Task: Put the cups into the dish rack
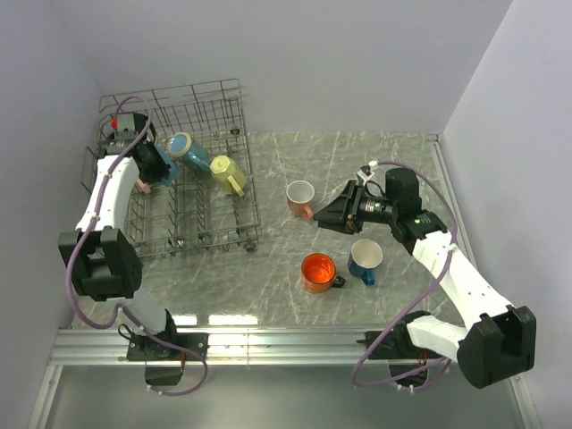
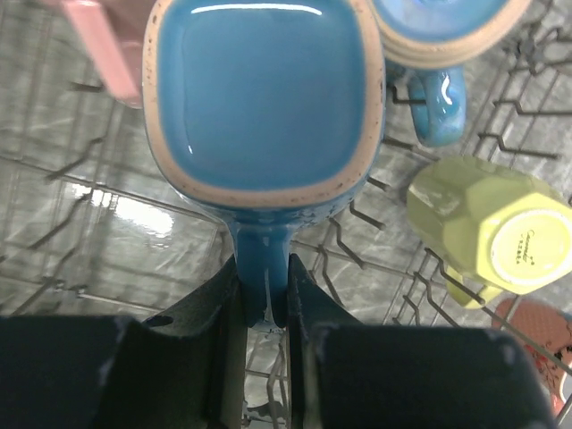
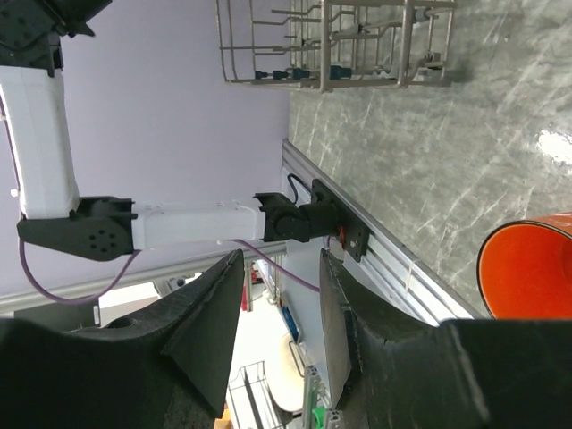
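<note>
The grey wire dish rack (image 1: 223, 234) stands at the far left. My left gripper (image 1: 154, 166) reaches into it and is shut on the handle of a teal mug (image 2: 264, 98), with the pinch (image 2: 265, 277) low on the handle. A light blue mug (image 1: 188, 150) and a pale yellow mug (image 1: 228, 174) lie in the rack. A pink mug (image 2: 98, 45) shows at the top left of the left wrist view. On the table stand a salmon mug (image 1: 301, 195), an orange mug (image 1: 319, 270) and a dark blue mug (image 1: 365, 257). My right gripper (image 1: 322, 217) is open and empty beside the salmon mug.
The rack's upright tines (image 2: 375, 228) and tall wire sides (image 1: 170, 98) surround the left gripper. In the right wrist view the orange mug (image 3: 532, 268) sits at the right edge and the rack (image 3: 340, 45) at the top. Walls close in the table at the back and on both sides.
</note>
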You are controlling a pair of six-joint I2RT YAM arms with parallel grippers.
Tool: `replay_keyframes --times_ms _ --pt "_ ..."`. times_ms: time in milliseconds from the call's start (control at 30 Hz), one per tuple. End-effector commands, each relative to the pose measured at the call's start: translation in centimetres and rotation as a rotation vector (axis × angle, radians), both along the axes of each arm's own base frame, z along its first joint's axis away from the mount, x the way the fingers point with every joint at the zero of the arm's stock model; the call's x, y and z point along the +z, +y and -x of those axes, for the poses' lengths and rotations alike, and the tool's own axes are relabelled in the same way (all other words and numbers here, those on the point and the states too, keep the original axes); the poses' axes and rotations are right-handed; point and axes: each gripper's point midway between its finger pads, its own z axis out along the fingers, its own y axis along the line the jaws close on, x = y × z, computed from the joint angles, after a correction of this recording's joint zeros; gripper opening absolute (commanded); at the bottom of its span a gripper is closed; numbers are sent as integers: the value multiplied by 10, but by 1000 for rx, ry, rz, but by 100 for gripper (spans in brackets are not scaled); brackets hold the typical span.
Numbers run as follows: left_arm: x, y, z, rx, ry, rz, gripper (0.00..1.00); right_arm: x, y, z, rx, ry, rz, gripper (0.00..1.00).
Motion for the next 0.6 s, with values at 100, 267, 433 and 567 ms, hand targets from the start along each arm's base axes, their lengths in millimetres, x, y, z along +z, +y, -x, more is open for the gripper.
replay_keyframes --times_ms 100,267,433,567 --pt "5 -14 -18 -71 -89 31 0 -2 -3 -1 5 -17 3 46" --pt "-23 -12 -13 -68 -7 20 0 -6 -3 -3 1 -7 7 46" --pt "-44 -7 -5 -54 61 -14 0 -7 -4 -3 -5 -9 9 46" --pt "-59 -3 2 -53 115 -33 0 -10 -5 -3 -9 -4 15 45"
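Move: The left hand holds the light blue cup upside down by its handle. The open rack slot it is bound for lies about 5 cm ahead and some 10 cm below. Beside it, the pink cup sits roughly 10 cm left and 3 cm ahead; the darker blue cup, about 6 cm right and 9 cm ahead; the green cup, some 16 cm right and level. From the idle right hand the slot is about 40 cm left, 23 cm ahead and lower. Down almost straight, about 5.5 cm, the left hand lowers the upturned cup towards the slot between the pink and darker blue cups, easing at first and then sinking faster. The fingers keep their pinch on the handle while the wrist tips some 5 degrees steeper. ##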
